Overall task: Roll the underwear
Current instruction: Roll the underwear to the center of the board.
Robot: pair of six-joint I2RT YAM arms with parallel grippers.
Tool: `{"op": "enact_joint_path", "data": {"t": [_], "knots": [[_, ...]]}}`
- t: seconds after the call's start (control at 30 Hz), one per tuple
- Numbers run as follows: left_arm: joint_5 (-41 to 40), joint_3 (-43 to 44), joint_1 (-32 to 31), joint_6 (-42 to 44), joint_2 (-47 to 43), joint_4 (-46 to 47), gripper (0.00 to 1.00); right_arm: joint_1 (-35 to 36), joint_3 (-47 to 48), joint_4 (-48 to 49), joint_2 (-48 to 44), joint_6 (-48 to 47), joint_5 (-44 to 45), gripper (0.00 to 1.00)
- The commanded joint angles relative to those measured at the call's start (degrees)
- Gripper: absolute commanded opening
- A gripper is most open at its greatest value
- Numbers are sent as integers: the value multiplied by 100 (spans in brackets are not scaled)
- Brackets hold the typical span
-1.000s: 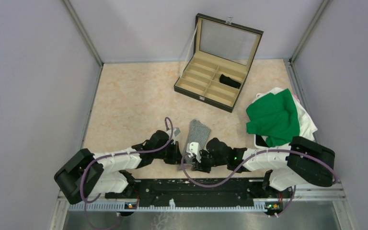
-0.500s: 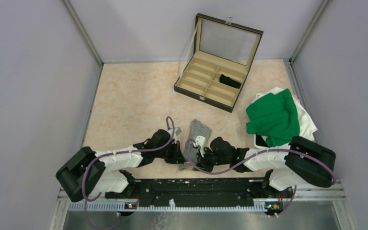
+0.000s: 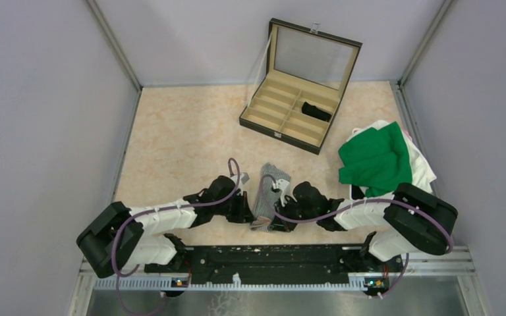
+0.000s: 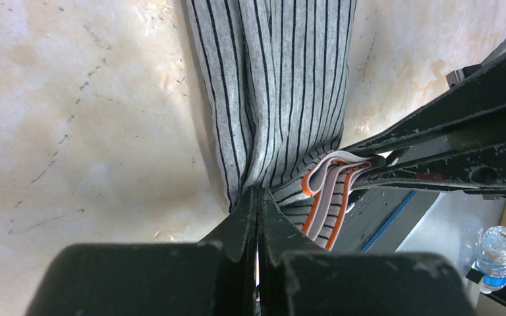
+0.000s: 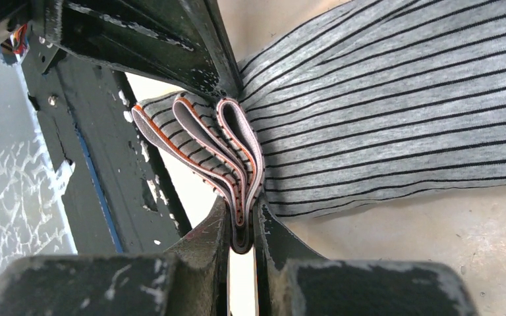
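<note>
The grey underwear (image 3: 268, 189), striped black with an orange-edged waistband, lies on the table just ahead of the arm bases. My left gripper (image 3: 250, 212) is shut, its tips (image 4: 258, 196) pinching the fabric's near left edge where the cloth (image 4: 283, 85) draws to a point. My right gripper (image 3: 279, 208) is shut on the folded waistband (image 5: 234, 155), whose layers sit squeezed between its fingertips (image 5: 242, 230). A black underwear (image 3: 316, 110) lies in a right-hand compartment of the open case (image 3: 278, 135) at the back.
A pile of green and white clothes (image 3: 377, 161) sits at the right edge of the table. The black mounting rail (image 3: 263, 257) runs along the near edge. A water bottle (image 4: 501, 253) shows below the table in the left wrist view.
The left gripper has hardly moved, the right one only a little, holding the near end of the grey underwear. Both grippers stayed shut.
</note>
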Motion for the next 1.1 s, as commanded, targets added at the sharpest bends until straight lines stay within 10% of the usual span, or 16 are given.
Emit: {"op": "enact_joint_path", "data": {"t": [0.0, 0.6, 1.07], "knots": [[-342, 348, 6, 72, -302, -293, 0, -227, -54, -527, 296, 203, -140, 0], [-243, 57, -85, 423, -2302, -525, 0, -891, 742, -1834, 841, 928, -236, 0], [-1705, -146, -1848, 485, -2422, -541, 0, -920, 1010, -1916, 1148, 1108, -255, 0]]}}
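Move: My closed left fingertips are at the left edge of the underwear near its waistband end. The middle of the striped strip is about 7 cm ahead, 5 cm to the right and 1 cm lower; the folded waistband is roughly 4 cm to the right and 1 cm back. My right fingers already pinch that waistband, with the strip's middle about 9 cm straight ahead and 1 cm lower. The open box's tray is some 32 cm ahead of my right hand and 5 cm to its right. I keep the waistband pinched in my right hand and roll it forward about 20 degrees, top edge going over away from me, easing some 2 cm forward and staying low. Meanwhile my left hand, still shut, lifts off the cloth about 8 cm, first drifting forward, then swinging back towards me and slightly right over the waistband end, its fingers tilting up to point less steeply down. ##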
